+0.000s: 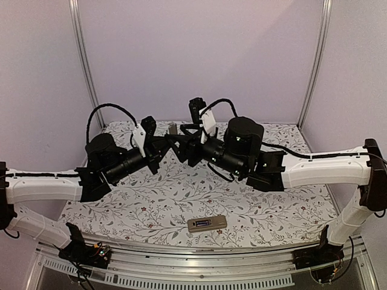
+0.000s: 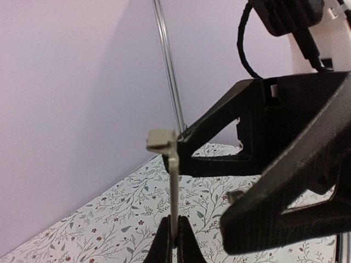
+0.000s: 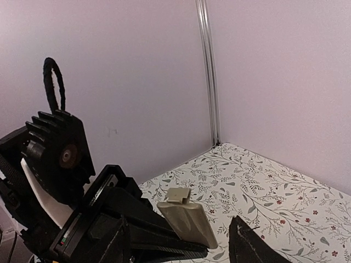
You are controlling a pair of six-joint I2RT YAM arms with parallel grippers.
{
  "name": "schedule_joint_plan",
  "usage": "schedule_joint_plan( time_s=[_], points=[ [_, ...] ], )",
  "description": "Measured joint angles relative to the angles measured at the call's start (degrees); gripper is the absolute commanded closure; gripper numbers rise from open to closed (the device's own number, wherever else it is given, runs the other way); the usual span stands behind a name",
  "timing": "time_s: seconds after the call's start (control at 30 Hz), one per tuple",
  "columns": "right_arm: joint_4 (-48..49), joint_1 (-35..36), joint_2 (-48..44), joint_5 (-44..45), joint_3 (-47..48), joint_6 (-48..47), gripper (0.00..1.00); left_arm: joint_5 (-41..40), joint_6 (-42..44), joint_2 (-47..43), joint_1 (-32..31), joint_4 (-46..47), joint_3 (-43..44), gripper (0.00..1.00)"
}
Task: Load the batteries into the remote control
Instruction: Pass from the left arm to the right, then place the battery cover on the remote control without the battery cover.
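The remote control [image 1: 207, 224] lies lengthwise near the table's front edge, its tan side up with a dark patch on it. The batteries are in the remote's open compartment. Both arms meet high over the back of the table. My left gripper [image 2: 175, 236] is shut on the lower edge of a thin tan cover plate [image 2: 173, 181], which stands upright with a small tab at its top. My right gripper [image 3: 214, 246] stands open around the same cover plate [image 3: 189, 222]; a gap shows between the plate and one black finger [image 3: 249, 246].
A floral cloth [image 1: 272, 199] covers the table. Lilac walls and metal corner posts [image 1: 317, 60] close in the back and sides. A metal rail [image 1: 199, 269] runs along the near edge by the arm bases. Black cables loop above both wrists.
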Motion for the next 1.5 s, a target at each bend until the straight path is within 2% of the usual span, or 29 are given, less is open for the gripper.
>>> schedule_joint_plan(
  time_s=[0.1,0.57,0.73,0.9,1.03,1.2,1.3,1.5],
  points=[
    [0.46,0.0,0.83,0.94,0.63,0.15,0.45,0.02,0.22,0.28,-0.02,0.33,0.0,1.0],
    [-0.15,0.0,3.69,4.22,3.41,-0.61,0.72,0.0,0.63,0.96,-0.07,1.16,0.22,1.0],
    [-1.42,-0.02,4.13,4.52,4.0,-1.31,0.77,-0.48,0.61,1.05,-0.07,1.05,0.22,1.0],
    [-2.08,-0.04,4.13,4.37,4.07,-1.44,0.78,0.2,0.96,1.11,-0.11,1.01,0.22,0.64],
    [-2.67,-0.07,4.02,3.37,4.37,-1.73,0.79,1.6,1.62,1.11,-0.24,0.96,0.0,0.49],
    [-6.8,-0.92,3.02,1.03,4.37,-2.86,0.79,2.86,1.42,0.79,-0.28,0.57,-1.01,0.42],
    [-12.74,-2.27,1.53,-3.65,4.5,-4.61,0.8,3.04,0.94,-0.92,-0.28,-1.57,-1.88,0.4],
    [-36.04,-7.98,-0.33,-17.46,8.5,-13.55,0.87,6.14,-4.39,-7.3,0.31,-10.05,-4.22,0.38]
  ],
)
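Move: The left fingers already hold the battery cover, its middle about 2 cm ahead of, 3 cm right of and 2 cm above that hand. From the right hand's open fingers it lies about 2 cm ahead, 3 cm left and 1 cm up. The remote lies on the table, about 11 cm back, 4 cm right and 31 cm below the right hand. Right fingers ease forward and pinch the cover, left fingers open, the hands part, right sinking about 6 cm. ##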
